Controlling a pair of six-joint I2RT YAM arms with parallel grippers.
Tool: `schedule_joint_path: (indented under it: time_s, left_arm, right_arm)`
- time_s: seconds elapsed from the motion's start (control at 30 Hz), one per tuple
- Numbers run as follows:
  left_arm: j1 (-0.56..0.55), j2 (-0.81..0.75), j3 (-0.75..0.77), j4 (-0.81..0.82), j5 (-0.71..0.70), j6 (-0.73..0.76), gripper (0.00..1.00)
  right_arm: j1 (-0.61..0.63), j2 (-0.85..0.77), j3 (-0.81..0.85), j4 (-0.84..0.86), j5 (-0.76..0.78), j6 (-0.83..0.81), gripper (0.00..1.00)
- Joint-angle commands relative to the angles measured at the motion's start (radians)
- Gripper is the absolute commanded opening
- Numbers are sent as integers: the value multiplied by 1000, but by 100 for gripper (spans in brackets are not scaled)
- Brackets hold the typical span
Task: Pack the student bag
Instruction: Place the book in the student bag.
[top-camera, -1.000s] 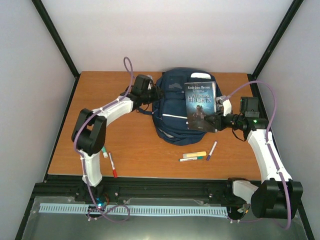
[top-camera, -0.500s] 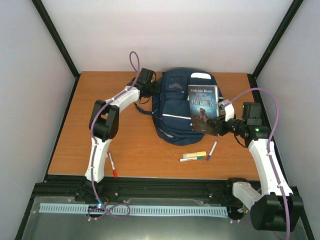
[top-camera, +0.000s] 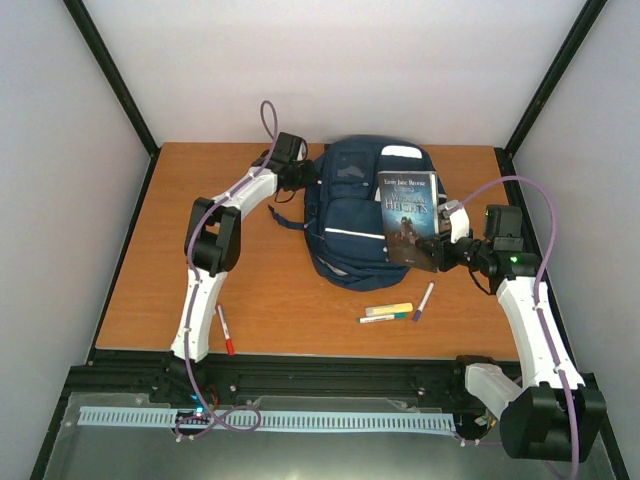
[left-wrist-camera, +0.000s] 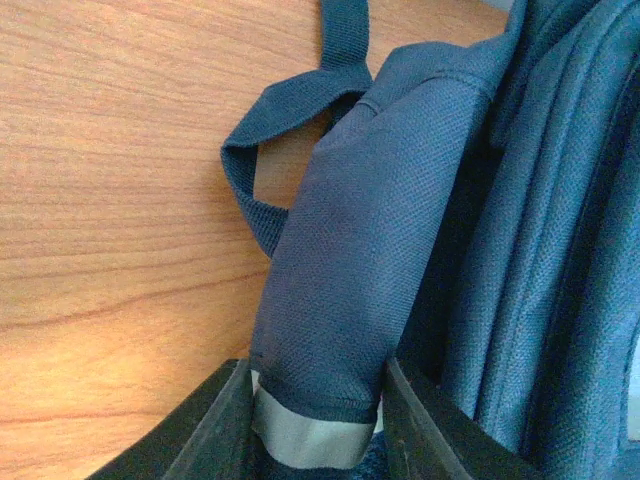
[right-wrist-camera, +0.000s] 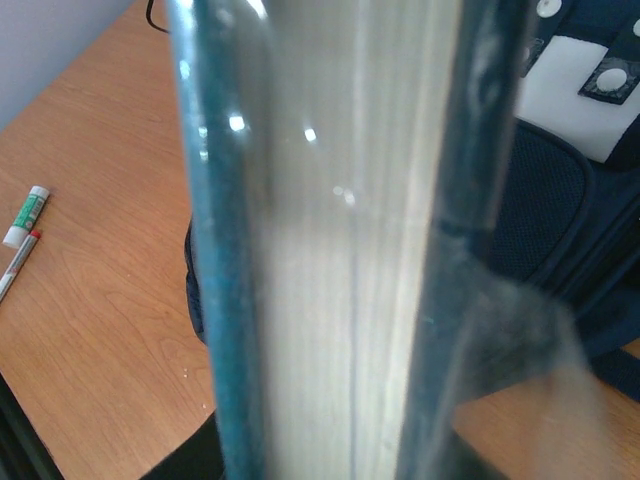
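The student bag (top-camera: 350, 215), navy blue with white stripes, lies at the back middle of the table. My left gripper (top-camera: 308, 173) is at its left side. In the left wrist view the jaws (left-wrist-camera: 318, 420) press on both sides of a padded shoulder strap (left-wrist-camera: 360, 270) with a grey end tab. My right gripper (top-camera: 441, 250) is shut on the lower right corner of a dark paperback book (top-camera: 408, 215) and holds it upright over the bag's right half. The book's page edge (right-wrist-camera: 330, 250) fills the right wrist view, with the bag (right-wrist-camera: 560, 200) behind it.
A red pen (top-camera: 226, 330) lies by the left arm near the front edge. A yellow highlighter and a green-capped white marker (top-camera: 388, 312) lie in front of the bag, and a purple pen (top-camera: 424, 300) lies beside them. A loose webbing loop (left-wrist-camera: 290, 105) rests on the wood left of the bag.
My left arm has stretched out to the bag's left side and its jaws have narrowed onto the strap. My right gripper has carried the book a little to the right.
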Motion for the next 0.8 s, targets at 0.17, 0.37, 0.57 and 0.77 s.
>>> schedule_joint_path:
  time_s: [0.17, 0.37, 0.57, 0.77]
  left_arm:
    - [9, 8, 28, -25, 16, 23, 3]
    - [86, -143, -181, 31, -76, -74, 1]
    - [165, -344, -445, 5, -286, -147, 1]
    - [190, -511, -684, 46, -375, -257, 1]
  right_arm:
    - [-21, -7, 8, 111, -46, -20, 3]
    - [-22, -12, 8, 111, -48, -21, 3]
    - [-25, -22, 9, 111, -54, -17, 3]
    - [-27, -17, 10, 111, -68, -15, 3]
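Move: At the left hand's fingertips, already straddled by its half-open fingers, is the student bag's upper left edge. The middle of the student bag lies about 13 cm to that hand's right and 8 cm back, at much its height; a loose strap trails some 6 cm left and 8 cm back, about 5 cm lower. The book hangs about 20 cm right, 9 cm back and 15 cm above. From the right hand the student bag's middle is about 12 cm left, 7 cm ahead and 13 cm lower. Closing on the bag's left edge first, the left fingers pinch the blue fabric nearly shut while the arm stays put. Then the left hand drags the bag left, speeding up, about 16 cm over and some 8 cm back at nearly constant height, swinging some 25 degrees counter-clockwise. The right hand holds the book still. ##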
